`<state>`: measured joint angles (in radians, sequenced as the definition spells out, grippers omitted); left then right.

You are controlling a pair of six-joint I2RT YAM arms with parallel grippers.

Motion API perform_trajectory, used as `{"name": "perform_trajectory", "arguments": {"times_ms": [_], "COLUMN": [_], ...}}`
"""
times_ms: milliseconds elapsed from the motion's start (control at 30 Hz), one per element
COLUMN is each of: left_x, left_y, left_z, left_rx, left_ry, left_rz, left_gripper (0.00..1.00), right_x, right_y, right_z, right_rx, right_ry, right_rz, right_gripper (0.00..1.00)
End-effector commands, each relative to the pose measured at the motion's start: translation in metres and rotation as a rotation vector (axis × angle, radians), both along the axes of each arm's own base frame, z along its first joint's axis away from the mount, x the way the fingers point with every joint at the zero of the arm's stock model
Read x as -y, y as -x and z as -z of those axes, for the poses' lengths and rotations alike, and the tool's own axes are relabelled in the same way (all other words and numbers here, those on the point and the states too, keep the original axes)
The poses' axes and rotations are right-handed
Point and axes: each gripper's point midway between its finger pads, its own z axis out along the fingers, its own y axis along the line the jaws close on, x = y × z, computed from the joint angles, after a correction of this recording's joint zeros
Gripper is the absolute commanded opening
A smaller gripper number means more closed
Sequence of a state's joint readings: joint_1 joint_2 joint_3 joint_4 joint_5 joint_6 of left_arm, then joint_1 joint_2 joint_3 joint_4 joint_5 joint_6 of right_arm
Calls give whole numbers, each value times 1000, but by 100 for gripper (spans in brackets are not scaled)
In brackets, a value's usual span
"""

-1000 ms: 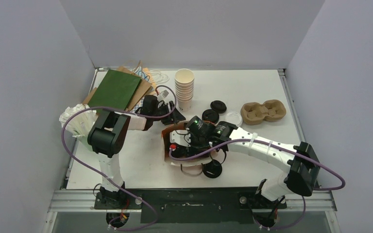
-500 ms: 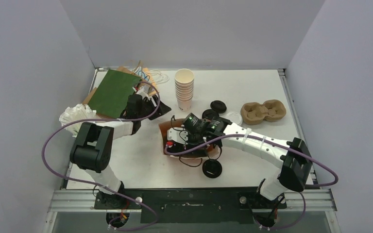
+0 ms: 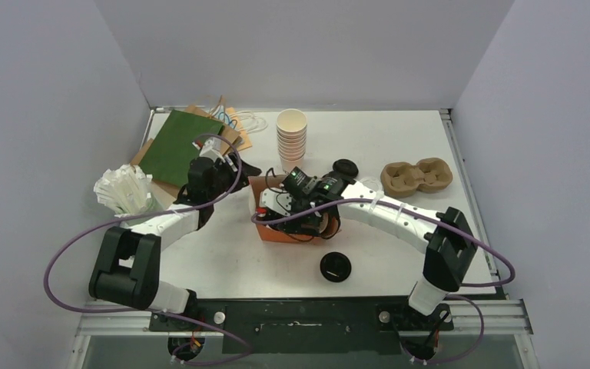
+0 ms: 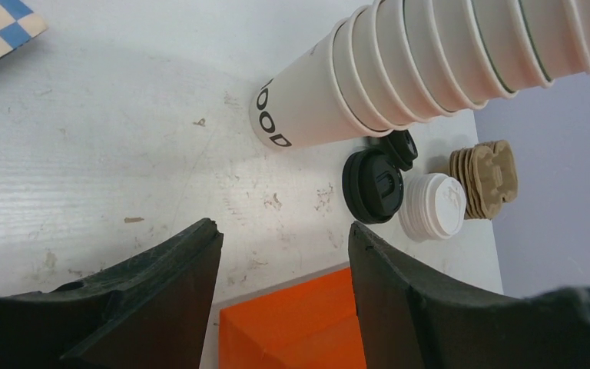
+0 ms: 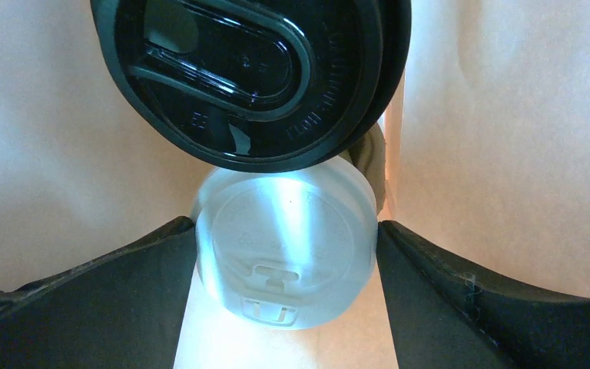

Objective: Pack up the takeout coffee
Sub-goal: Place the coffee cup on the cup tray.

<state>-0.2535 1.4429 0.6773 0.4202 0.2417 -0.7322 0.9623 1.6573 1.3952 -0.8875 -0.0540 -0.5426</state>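
Observation:
An orange-brown paper bag (image 3: 270, 227) stands in the middle of the table, and its corner (image 4: 299, 323) shows below my left fingers. My right gripper (image 3: 309, 212) reaches into it. Inside the bag, my right gripper (image 5: 286, 231) is shut on a white-lidded takeout coffee cup (image 5: 284, 246), with a finger against each side of the lid. A black-lidded takeout coffee cup (image 5: 246, 77) sits just beyond it, touching it. My left gripper (image 3: 233, 166) (image 4: 284, 234) hangs open over the table left of the bag, holding nothing.
Behind the bag are a stack of lidless white cups (image 3: 292, 138) (image 4: 430, 61), loose black lids (image 3: 345, 167) (image 4: 374, 184), white lids (image 4: 432, 206) and cardboard carriers (image 3: 416, 176). Another black lid (image 3: 336, 266) lies near the front. Flat bags (image 3: 180, 142) and napkins (image 3: 123, 191) are at the left.
The bag has shifted toward the back left with my right gripper inside it. My left gripper drew back to the left, away from the bag, and opened slightly.

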Motion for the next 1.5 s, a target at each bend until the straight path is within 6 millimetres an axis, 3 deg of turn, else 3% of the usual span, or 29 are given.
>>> {"name": "perform_trajectory", "arguments": {"times_ms": [0, 367, 867, 1167, 1467], "left_x": [-7, -11, 0, -3, -4], "left_y": [8, 20, 34, 38, 40], "left_z": [-6, -6, -14, -16, -24], "left_rx": [1, -27, -26, -30, -25], "left_ry": [12, 24, 10, -8, -24], "left_rz": [-10, -1, 23, 12, 13], "left_gripper": [59, 59, 59, 59, 59], "right_x": [6, 11, 14, 18, 13], "right_y": [1, -1, -22, -25, -37], "right_z": [17, 34, 14, 5, -21], "right_rx": [-126, -263, -253, -212, -141], "right_ry": [12, 18, -99, -117, -167], "right_rz": [94, 273, 346, 339, 352], "right_gripper": [38, 41, 47, 99, 100]}}
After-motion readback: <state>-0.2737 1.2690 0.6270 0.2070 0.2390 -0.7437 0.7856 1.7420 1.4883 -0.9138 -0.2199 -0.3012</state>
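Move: The tray place for the white-lidded cup, held in the right hand inside the orange bag, lies roughly 9 cm below and 3 cm ahead of that hand. The black-lidded cup stands about 8 cm left and 1 cm ahead, its middle 4 cm lower; a loose black lid lies 8 cm back, 7 cm right, 12 cm down. From the left hand, the tray place is some 13 cm back, 15 cm right and 10 cm down. Forward about 3.5 cm at nearly constant height, the right hand carries the white-lidded cup alongside the black-lidded one, turning some 20 degrees clockwise and tilting as it goes. There it pauses, then opens its fingers fully to let go of the cup, easing back slightly. Meanwhile the part-open left hand draws back about 4 cm to the bag's left edge. ##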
